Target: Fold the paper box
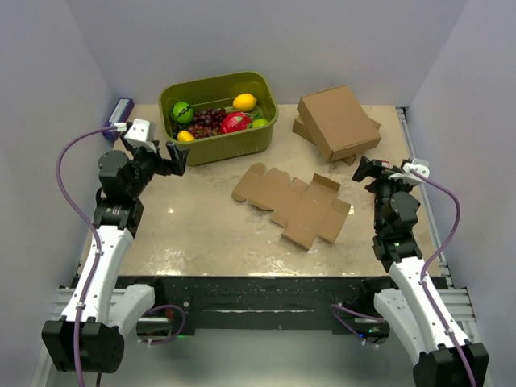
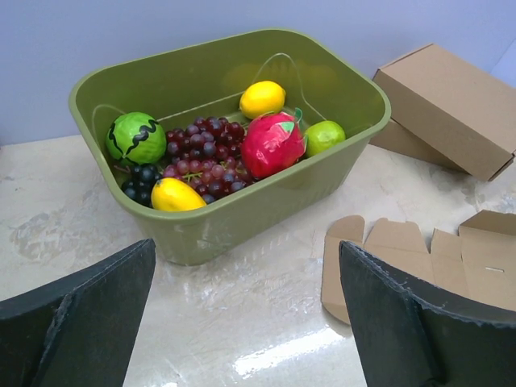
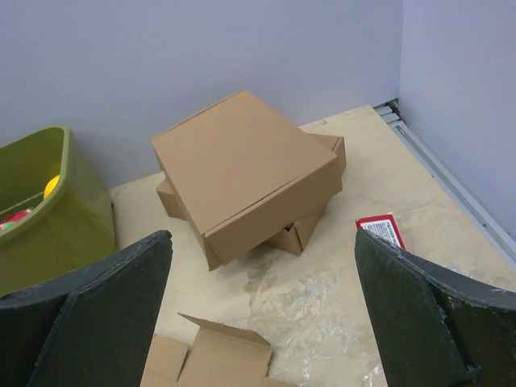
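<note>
The paper box (image 1: 294,205) is a flat, many-flapped brown cardboard sheet lying on the table's middle; its left flaps (image 2: 419,258) show in the left wrist view and one raised flap (image 3: 218,351) in the right wrist view. My left gripper (image 1: 175,158) hovers open at the left, well clear of the sheet, with nothing between its fingers (image 2: 403,322). At the right of the sheet my right gripper (image 1: 364,172) is open too, empty between its fingers (image 3: 435,314).
A green bin (image 1: 218,117) of fruit stands at the back left, in front of my left gripper (image 2: 247,266). Two stacked closed cardboard boxes (image 1: 337,123) sit at the back right. A small red-and-white card (image 3: 381,230) lies near the right wall.
</note>
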### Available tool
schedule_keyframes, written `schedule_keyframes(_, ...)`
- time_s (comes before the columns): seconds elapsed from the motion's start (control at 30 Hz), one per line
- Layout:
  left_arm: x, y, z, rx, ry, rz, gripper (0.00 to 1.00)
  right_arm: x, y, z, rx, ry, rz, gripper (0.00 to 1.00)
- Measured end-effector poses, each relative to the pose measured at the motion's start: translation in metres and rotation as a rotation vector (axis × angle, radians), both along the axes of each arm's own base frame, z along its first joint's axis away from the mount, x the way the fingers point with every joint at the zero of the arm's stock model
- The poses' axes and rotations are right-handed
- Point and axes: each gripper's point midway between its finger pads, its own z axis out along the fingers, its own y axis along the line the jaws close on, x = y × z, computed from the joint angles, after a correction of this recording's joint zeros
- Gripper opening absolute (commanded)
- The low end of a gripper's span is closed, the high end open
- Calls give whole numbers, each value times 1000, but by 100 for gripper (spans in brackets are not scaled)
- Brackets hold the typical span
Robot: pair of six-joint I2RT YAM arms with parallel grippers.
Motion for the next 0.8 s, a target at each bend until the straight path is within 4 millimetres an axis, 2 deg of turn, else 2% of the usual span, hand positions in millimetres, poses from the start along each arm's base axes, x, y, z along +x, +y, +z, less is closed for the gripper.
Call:
schedule_keyframes(0.43,-6,-8,7,-38,-30,-37,100,0,8,10,9,44,42,99)
schedule_keyframes(0.57,-3,-9,0,-39,6,-43,99,4,16,4,37,104,79,98)
schedule_keyframes(0.67,6,-12,0,-49,56,-49,99,9,32,-3,73,162,155,97)
schedule_keyframes(0.73,11,-20,9,-64,62,-73,98,12,44,-15,113,223,208,97)
schedule_keyframes(0.8,13,-37,18,-78,59,-124,98,15,55,-30,155,295,250,96)
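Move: The flat cardboard sheet that is to be the box lies about 4 cm ahead of the right hand, 15 cm to its left and 27 cm below. The brown carton stands roughly 31 cm straight ahead of that hand and 19 cm lower. From the left hand the sheet's middle is some 32 cm right, about 1 cm ahead and 29 cm down; the green bin is around 31 cm ahead of it, 6 cm right and 23 cm below. Leftward and then also down, picking up speed after a slow start and a slight rise, the right hand swings about 5 cm left towards the sheet, ending 3 cm lower, tipping its open fingers down and turning them counter-clockwise. The left hand, after hovering in place, slides some 4 cm right towards the sheet's side, rising a little, fingers still wide open. ##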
